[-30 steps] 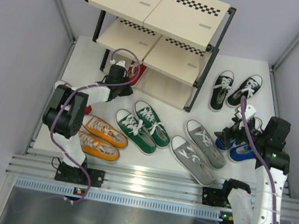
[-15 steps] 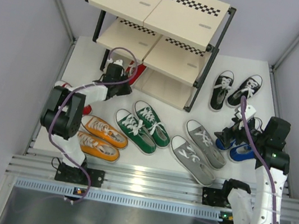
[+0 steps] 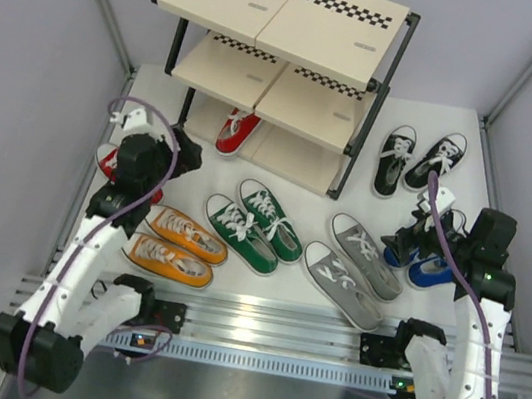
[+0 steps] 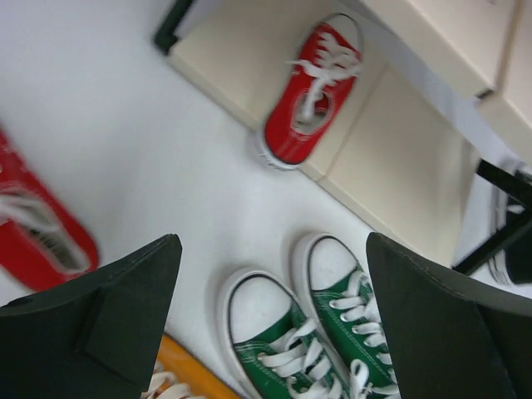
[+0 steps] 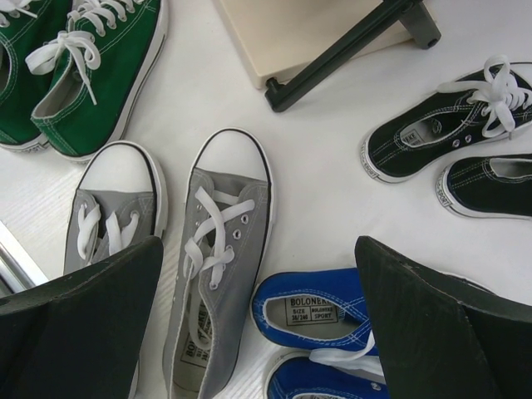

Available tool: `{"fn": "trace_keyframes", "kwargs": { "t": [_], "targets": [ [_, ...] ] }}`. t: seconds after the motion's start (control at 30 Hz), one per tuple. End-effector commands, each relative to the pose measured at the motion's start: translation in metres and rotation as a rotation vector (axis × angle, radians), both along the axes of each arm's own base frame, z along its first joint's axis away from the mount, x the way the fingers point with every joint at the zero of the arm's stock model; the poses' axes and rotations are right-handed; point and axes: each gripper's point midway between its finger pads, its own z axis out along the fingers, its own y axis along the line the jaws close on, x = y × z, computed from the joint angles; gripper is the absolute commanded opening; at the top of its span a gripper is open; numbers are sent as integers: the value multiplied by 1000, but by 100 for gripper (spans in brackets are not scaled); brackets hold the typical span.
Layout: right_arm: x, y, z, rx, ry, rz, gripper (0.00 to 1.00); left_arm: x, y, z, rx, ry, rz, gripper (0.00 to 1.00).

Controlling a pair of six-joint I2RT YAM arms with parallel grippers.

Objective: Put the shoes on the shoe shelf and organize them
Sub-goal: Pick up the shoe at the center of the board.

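Observation:
The shoe shelf (image 3: pixel 285 12) stands at the back. One red shoe (image 3: pixel 237 130) (image 4: pixel 312 90) lies on its bottom panel, heel pointing out. My left gripper (image 3: pixel 180 152) (image 4: pixel 270 270) is open and empty, left of that shoe and apart from it. The second red shoe (image 3: pixel 107 160) (image 4: pixel 37 231) lies by the left arm, partly hidden. My right gripper (image 3: pixel 408 244) (image 5: pixel 259 258) hangs open over the blue shoes (image 3: pixel 429 270) (image 5: pixel 320 309), holding nothing. Green shoes (image 3: pixel 255 224) (image 4: pixel 278 337), orange shoes (image 3: pixel 182 245), grey shoes (image 3: pixel 354 268) (image 5: pixel 218 249) and black shoes (image 3: pixel 414 159) (image 5: pixel 439 125) lie on the table.
The shelf's black front leg (image 5: pixel 345 51) stands just beyond the grey shoes. Grey walls close in the table left and right. An aluminium rail (image 3: pixel 257 320) with both arm bases runs along the near edge.
My left gripper opened and let go of the red shoe, which stays on the bottom shelf. The left arm then pulled back to the left. The right arm has not moved.

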Motion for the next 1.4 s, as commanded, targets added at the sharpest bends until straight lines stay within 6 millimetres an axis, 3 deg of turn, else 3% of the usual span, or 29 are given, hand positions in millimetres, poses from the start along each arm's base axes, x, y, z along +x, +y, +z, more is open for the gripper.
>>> {"fn": "trace_keyframes", "kwargs": {
  "t": [0.0,0.1,0.17,0.2,0.23,0.3,0.43,0.67,0.83,0.9,1.03,1.07,1.17,1.2,1.37],
  "targets": [
    [-2,5,7,1,-40,44,99,-32,55,-49,19,166,254,98],
    [-2,6,7,3,-39,48,99,-34,82,-65,-17,223,370,97],
    [-3,6,7,4,-38,50,99,-24,97,-83,-46,296,432,93],
    [-3,6,7,4,-38,50,99,-21,101,-78,-56,279,446,90],
    [-3,7,7,4,-38,50,99,-16,105,-90,-56,320,469,87],
    [-3,6,8,3,-39,50,99,-2,111,-87,-84,307,486,80],
    [-3,7,9,0,-46,51,99,12,122,-110,-49,385,537,76],
    [-3,7,9,1,-44,51,99,26,132,-141,18,477,551,67],
    [-3,7,9,1,-47,50,99,31,126,-157,5,526,510,50],
    [-3,7,9,2,-44,50,99,34,124,-155,-6,507,494,46],
    [-3,7,9,3,-46,51,99,36,120,-147,5,479,446,24],
    [-4,7,10,5,-46,52,99,39,115,-145,8,464,400,12],
    [-4,7,10,6,-47,53,99,44,96,-127,16,403,232,1],
    [-3,7,10,4,-49,52,99,46,77,-112,-20,336,128,0],
    [-3,7,10,7,-49,53,99,29,58,-73,5,170,-14,0]
  ]
}}
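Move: The red shoe still on the board lies toe outward, its middle about 17 cm to the left of the left gripper, 3 cm ahead and some 19 cm below. Its red mate on the bottom shelf is roughly 17 cm ahead and 10 cm right. The nearer orange shoe sits about 10 cm back, 1 cm left; the left green shoe 8 cm back, 14 cm right. From the right gripper the shoe to grasp is around 70 cm left and 13 cm ahead. Bring the left gripper down some 17 cm and about 12 cm left to the heel end of the loose red shoe, tipping the fingers down and turning them counter-clockwise, each about 30 degrees, while they begin to close. Pinch the side of the collar near the heel, then raise the shoe and draw it right about 4 cm each, turning partly back clockwise. ##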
